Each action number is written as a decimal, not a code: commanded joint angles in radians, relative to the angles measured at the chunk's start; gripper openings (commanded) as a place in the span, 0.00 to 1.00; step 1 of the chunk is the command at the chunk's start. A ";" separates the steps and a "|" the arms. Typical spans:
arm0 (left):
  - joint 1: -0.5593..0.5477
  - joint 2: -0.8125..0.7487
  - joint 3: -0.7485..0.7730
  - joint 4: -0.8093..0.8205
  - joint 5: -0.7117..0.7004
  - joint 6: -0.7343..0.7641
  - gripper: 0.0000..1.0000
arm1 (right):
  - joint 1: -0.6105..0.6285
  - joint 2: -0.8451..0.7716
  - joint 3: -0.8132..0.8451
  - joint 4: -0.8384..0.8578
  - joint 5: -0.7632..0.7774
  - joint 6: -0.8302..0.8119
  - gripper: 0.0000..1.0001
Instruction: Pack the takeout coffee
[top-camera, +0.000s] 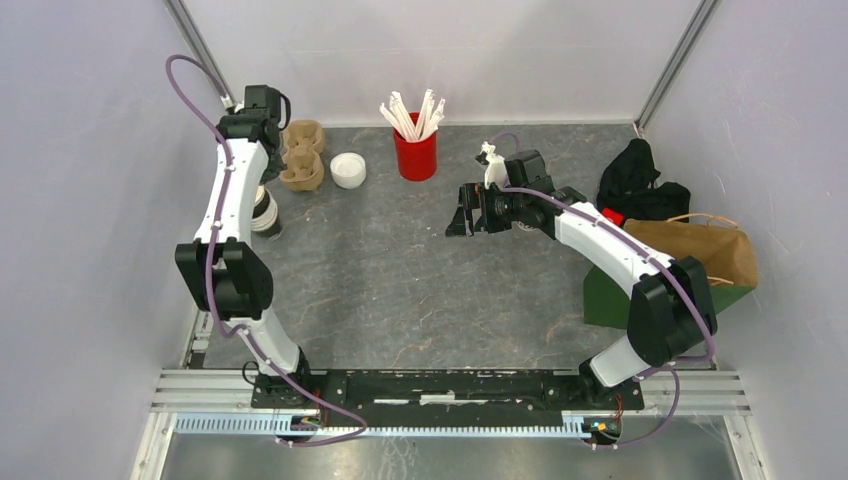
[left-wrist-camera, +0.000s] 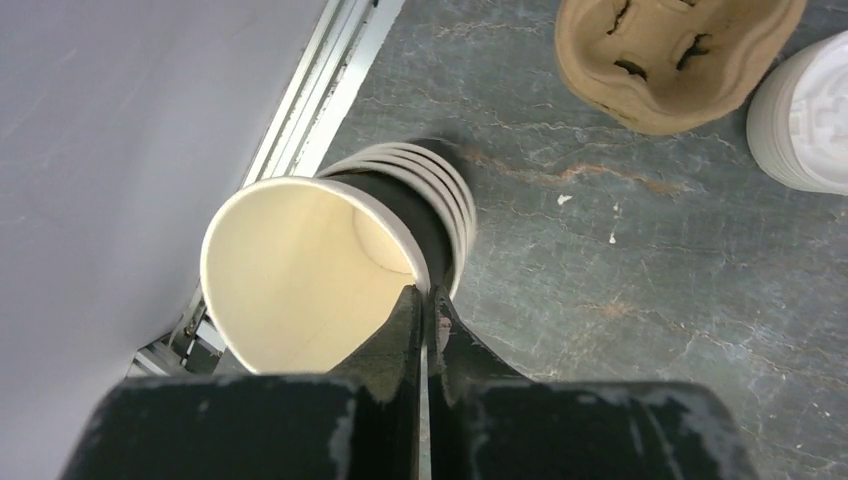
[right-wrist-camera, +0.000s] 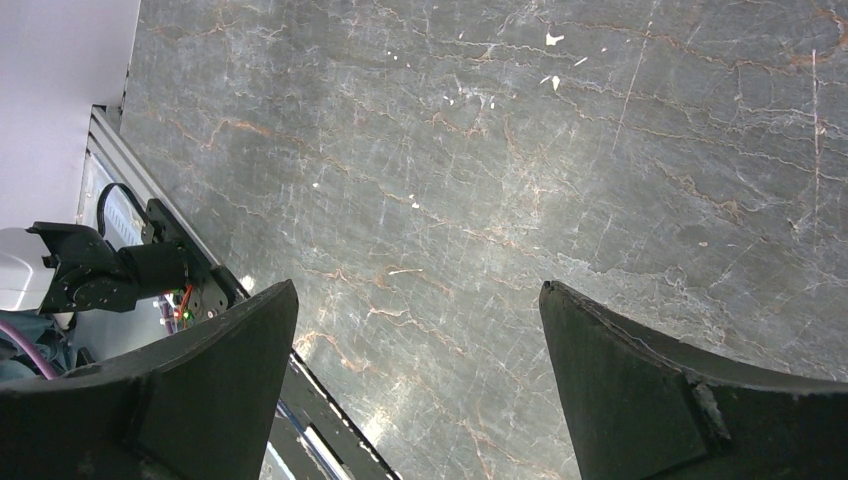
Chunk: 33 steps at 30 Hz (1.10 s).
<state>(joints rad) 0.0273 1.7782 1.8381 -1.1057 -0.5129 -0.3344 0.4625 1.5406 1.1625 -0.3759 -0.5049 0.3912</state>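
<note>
The takeout coffee is out of view in every frame. My left gripper (left-wrist-camera: 428, 300) is shut on the rim of a lidless black cup with a cream inside (left-wrist-camera: 290, 280), one finger inside the wall and one outside. That cup is the top one of a nested stack (left-wrist-camera: 450, 205) standing by the table's left edge (top-camera: 266, 214), partly under the left arm. Above the middle of the table, my right gripper (top-camera: 462, 222) (right-wrist-camera: 415, 300) is open with nothing between its fingers.
A brown pulp cup carrier (top-camera: 303, 155) (left-wrist-camera: 680, 60) and a stack of white lids (top-camera: 348, 170) (left-wrist-camera: 805, 120) lie at the back left. A red holder of white sticks (top-camera: 415, 150) stands to the right of them. A brown paper bag (top-camera: 700, 250) and black cloth (top-camera: 635, 180) lie on the right.
</note>
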 joint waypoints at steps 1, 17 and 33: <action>-0.008 -0.082 -0.027 0.082 -0.004 0.007 0.02 | -0.003 0.000 0.017 0.029 -0.012 -0.019 0.98; -0.012 -0.061 0.115 -0.063 -0.083 0.035 0.02 | -0.002 0.015 0.036 0.018 -0.011 -0.024 0.98; -0.124 -0.146 0.347 -0.194 -0.180 -0.058 0.02 | -0.002 0.008 0.067 -0.026 0.031 -0.066 0.98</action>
<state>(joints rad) -0.0498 1.7164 2.0937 -1.2724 -0.6445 -0.3351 0.4625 1.5551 1.1877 -0.3996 -0.4946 0.3653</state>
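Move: The left hand holds a paper cup by its rim; the cup's middle is about 2 cm back, 3 cm left and 4 cm below it. The cup stack stands some 3 cm back of this hand, level sideways, its middle about 14 cm down. The cardboard carrier is roughly 19 cm ahead and 6 cm right, the lid stack 14 cm ahead and 18 cm right, both some 20 cm below. From the idle right hand, the cup stack lies about 48 cm left, 6 cm ahead and 8 cm lower. Keeping its shut pinch on the rim, the left hand draws the cup up out of the stack, creeping at first and then rising ever faster, about 10 cm in all, with a slight drift back towards the base. As it climbs, the wrist tilts some 10 degrees so that the fingers point less steeply down, while the cup hangs to the fingers' left. ##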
